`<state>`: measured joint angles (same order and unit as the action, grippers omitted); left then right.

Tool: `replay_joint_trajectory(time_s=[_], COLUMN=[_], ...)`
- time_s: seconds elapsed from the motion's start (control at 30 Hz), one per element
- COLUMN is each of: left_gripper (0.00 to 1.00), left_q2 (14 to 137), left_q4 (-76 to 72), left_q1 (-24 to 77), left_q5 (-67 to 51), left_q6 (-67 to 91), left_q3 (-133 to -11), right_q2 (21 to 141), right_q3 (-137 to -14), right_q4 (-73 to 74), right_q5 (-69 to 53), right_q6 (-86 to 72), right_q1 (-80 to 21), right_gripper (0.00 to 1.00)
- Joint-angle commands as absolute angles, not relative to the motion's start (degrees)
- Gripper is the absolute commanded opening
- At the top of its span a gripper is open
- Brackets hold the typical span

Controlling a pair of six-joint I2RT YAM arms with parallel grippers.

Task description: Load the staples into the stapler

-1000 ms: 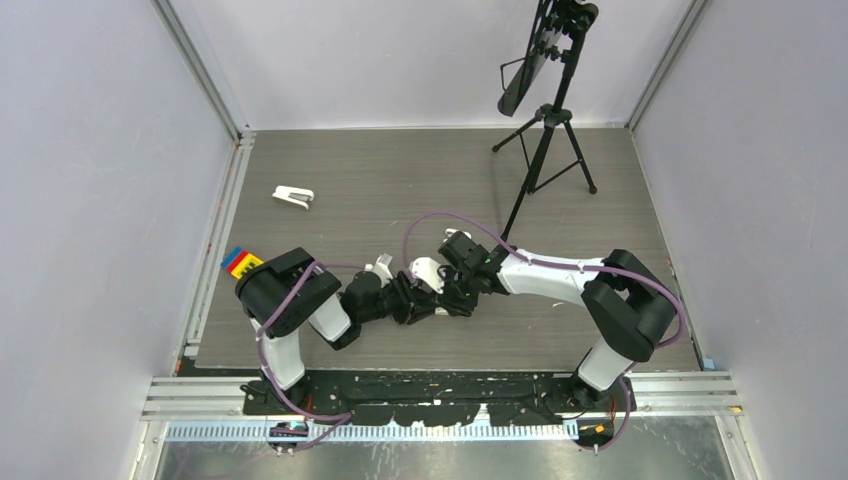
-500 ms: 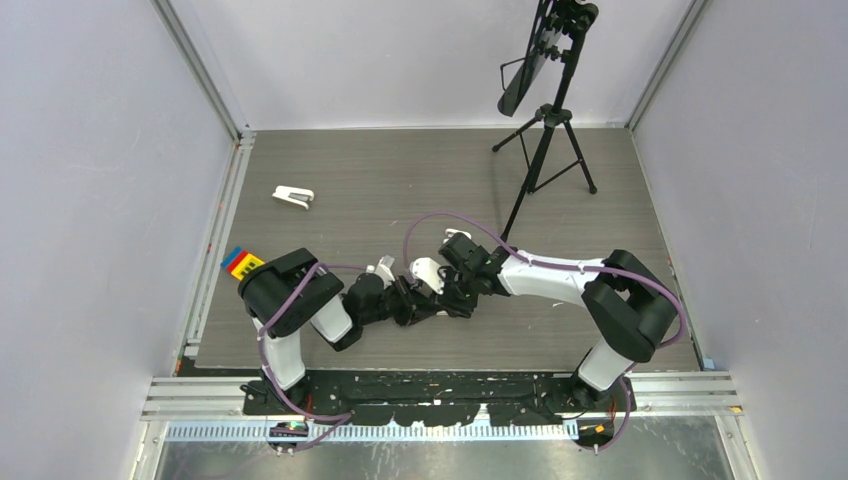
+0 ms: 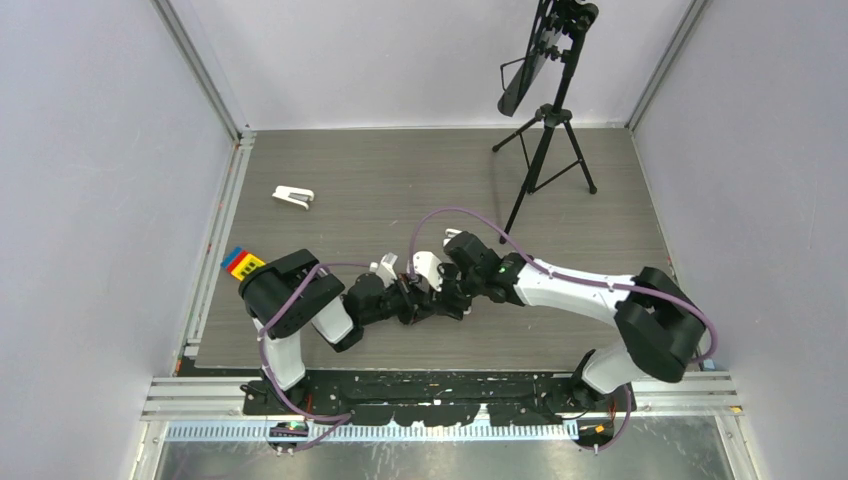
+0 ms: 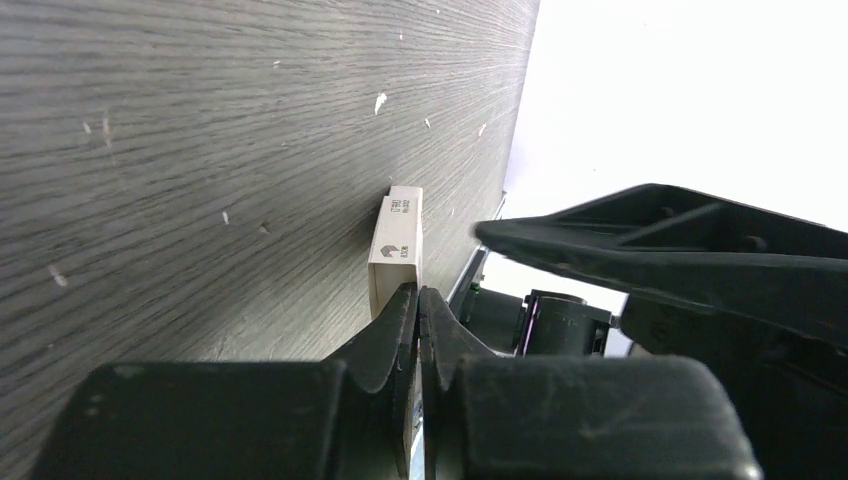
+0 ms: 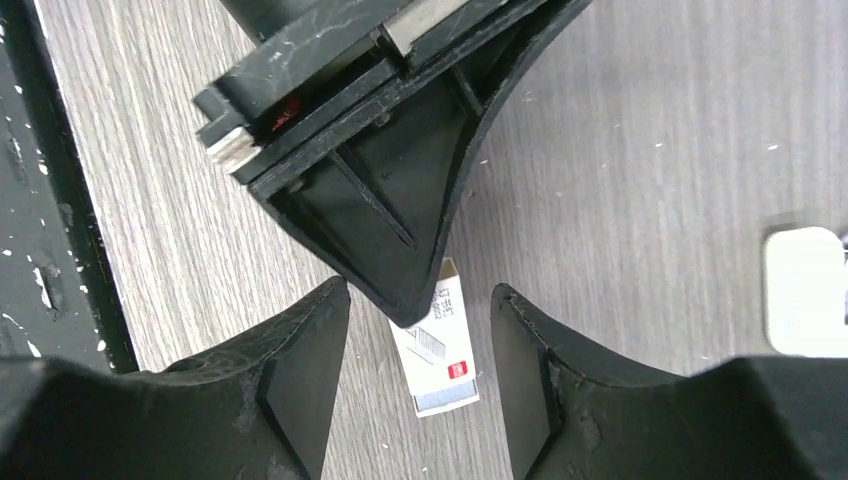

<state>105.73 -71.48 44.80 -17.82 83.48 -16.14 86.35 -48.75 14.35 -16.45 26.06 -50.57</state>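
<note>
The staples' box [image 5: 441,352], flat and white with a red mark, lies on the table with its grey tray end showing. My right gripper [image 5: 418,290] is open and stands on either side of it without touching. My left gripper [image 4: 418,292] is shut, its tips at the far end of the box [image 4: 397,250]; whether they pinch anything does not show. In the top view both grippers meet at mid-table, left [image 3: 412,298] and right [image 3: 448,290], and they hide the box. The long white stapler [image 3: 293,195] lies alone far to the left.
A shorter white object [image 3: 426,266] sits just behind the grippers and shows at the right edge of the right wrist view [image 5: 805,290]. A black tripod [image 3: 545,150] stands at the back right. A coloured block [image 3: 239,262] lies at the table's left edge.
The left gripper has closed at the box's end. The right gripper has opened wider, and its elbow has swung right.
</note>
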Motion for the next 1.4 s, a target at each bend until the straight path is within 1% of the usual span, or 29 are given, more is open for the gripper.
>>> replay_joint_trajectory(time_s=[0.0,0.2,0.47,0.73,0.9,1.17,1.37], left_gripper=[0.05,0.05,0.05,0.04,0.04,0.04,0.04], left_q2=[104.5,106.0,109.2,110.2,110.4,111.5,111.3], left_q4=[-74.0,-77.1,-81.8,-82.0,-82.0,-82.0,-82.0], left_q1=[43.3,40.6,36.9,34.3,33.9,33.5,33.2], left_q5=[-19.1,-20.9,-24.1,-26.9,-27.6,-28.2,-28.4], left_q6=[81.5,81.5,81.6,81.4,81.2,81.3,81.2], left_q3=[-15.0,-12.5,-10.2,-9.9,-10.2,-10.7,-10.4], right_q2=[81.1,83.9,84.7,89.8,92.0,94.9,96.7], right_q3=[-47.6,-50.5,-50.3,-53.7,-54.8,-56.2,-56.8], right_q4=[10.2,17.9,17.2,21.9,22.1,22.2,23.3], right_q5=[-15.3,-12.2,-13.6,-13.7,-13.3,-14.3,-13.0], right_q6=[26.2,29.8,30.7,32.6,33.2,33.3,33.5], right_q1=[-50.7,-50.6,-49.6,-49.4,-49.3,-49.3,-49.3], right_gripper=[0.60,0.60,0.60,0.60,0.60,0.57,0.51])
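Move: The staple box lies just beyond the left hand's closed tips, its middle about 2 cm to their right, 1 cm ahead and 3 cm below. The right hand hangs open over the box, whose middle is roughly 4 cm below that hand and 1 cm to its right. The small white stapler stands some 15 cm ahead of the right hand, about level sideways and 4 cm below; nothing else lies near. Leftward and a little down goes the left hand, about 5 cm, fingers still shut at the left end of the staple box and drawing the box along, and then it stays there. The right hand first bobs up 2 cm and shifts 2 cm right, then sinks over the box's right end, its fingers tipping some 10 degrees steeper and beginning to close around that end. ##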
